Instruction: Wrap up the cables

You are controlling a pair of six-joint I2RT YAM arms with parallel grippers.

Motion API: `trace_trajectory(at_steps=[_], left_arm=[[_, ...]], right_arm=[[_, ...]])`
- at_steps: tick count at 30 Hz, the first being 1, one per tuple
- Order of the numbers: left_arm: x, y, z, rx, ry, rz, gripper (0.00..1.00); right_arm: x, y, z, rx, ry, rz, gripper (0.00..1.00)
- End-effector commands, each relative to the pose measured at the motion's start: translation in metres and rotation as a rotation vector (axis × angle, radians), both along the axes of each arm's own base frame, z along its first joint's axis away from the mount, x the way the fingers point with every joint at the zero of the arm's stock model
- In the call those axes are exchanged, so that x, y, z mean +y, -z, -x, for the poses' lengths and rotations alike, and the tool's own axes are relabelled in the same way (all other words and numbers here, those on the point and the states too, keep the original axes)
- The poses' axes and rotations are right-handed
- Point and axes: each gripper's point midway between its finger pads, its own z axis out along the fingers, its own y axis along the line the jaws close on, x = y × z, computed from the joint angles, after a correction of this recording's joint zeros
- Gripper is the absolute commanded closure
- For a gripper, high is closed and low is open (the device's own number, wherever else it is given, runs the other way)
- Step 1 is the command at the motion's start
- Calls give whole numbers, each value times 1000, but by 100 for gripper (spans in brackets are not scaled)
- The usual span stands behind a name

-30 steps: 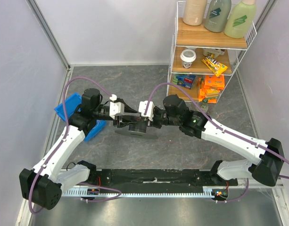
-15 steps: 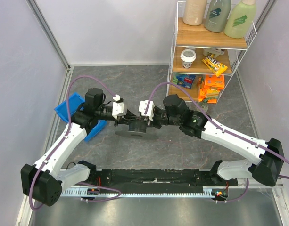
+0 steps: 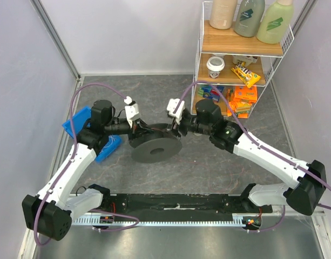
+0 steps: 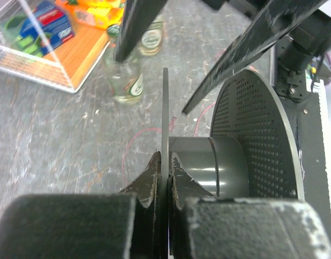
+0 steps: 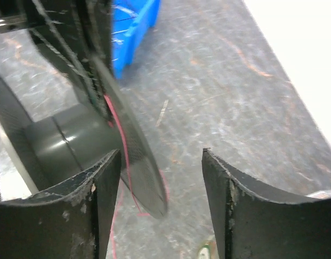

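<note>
The dark grey perforated spool (image 3: 154,147) is tilted over the floor between my two arms. My left gripper (image 3: 139,128) is shut on the thin rim of one flange; in the left wrist view (image 4: 164,162) the fingertips pinch that edge, with the hub (image 4: 208,162) just to the right. My right gripper (image 3: 169,124) is open beside the spool; in the right wrist view (image 5: 161,178) the flange edge lies by its left finger without being gripped. A thin pink cable (image 4: 124,162) loops on the floor and runs along the flange (image 5: 122,141).
A blue bin (image 3: 81,127) sits left of my left arm. A wire shelf rack (image 3: 238,59) with snacks, a cup and bottles stands at the back right. A green-labelled bottle (image 4: 127,81) is beyond the spool. A black rail (image 3: 176,202) runs along the near edge.
Both grippers have risen and moved towards the back. The right gripper has drawn off the spool. The spool has tipped, so its wide flange faces up more.
</note>
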Motion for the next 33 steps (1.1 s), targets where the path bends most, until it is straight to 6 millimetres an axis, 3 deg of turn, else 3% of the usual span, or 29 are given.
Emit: trace_trajectory(at_steps=[1, 3, 7, 11, 15, 21, 23, 27, 30, 33], left_arm=[[12, -55, -24, 9, -173, 75, 98], [15, -67, -28, -14, -195, 85, 98], [17, -91, -35, -60, -207, 94, 98], [18, -120, -42, -94, -213, 89, 98], [25, -159, -54, -90, -267, 134, 98], [25, -212, -55, -115, -291, 239, 98], [23, -227, -51, -89, -290, 279, 98], [23, -255, -42, -103, -278, 356, 98], [19, -275, -34, -62, -251, 408, 98], [17, -285, -27, -24, -231, 442, 98]], right_arm=[[-16, -68, -27, -69, 113, -158, 26], [-28, -83, -35, -85, 168, -188, 15], [-55, -101, -51, -87, 296, -238, 2], [-83, -117, -60, -98, 378, -285, 2], [-105, -105, -61, -69, 431, -290, 2], [-129, -60, -64, -9, 494, -265, 2], [-129, -49, -60, 3, 478, -263, 2], [-106, -23, -45, 80, 353, -329, 2], [-89, -21, -47, 78, 289, -397, 2], [-73, -32, -51, 53, 244, -460, 2]])
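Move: The left fingers already clamp the spool's far flange; the spool's middle is about 3 cm to their right, 5 cm back and 5 below. From the just-opened right hand, the spool is about 4 cm left, 5 back and 5 below. The loose cable trailing from it is some 5 cm right, 1 cm forward and 20 below that hand, with the green bottle roughly 10 cm right, 9 forward and 22 below. The blue tray lies about 18 cm left, 8 forward and 25 below the left hand. Keep the left gripper shut on the flange and lift the spool about 23 cm, with some 5 cm forward, swinging the fingers a little counter-clockwise and tipping them up. Meanwhile open the right gripper fully and back it off rightward and forward from the spool, rising at first, turning clockwise, then dropping about 11 cm, fingers still wide, over the trailing cable near the bottle. ##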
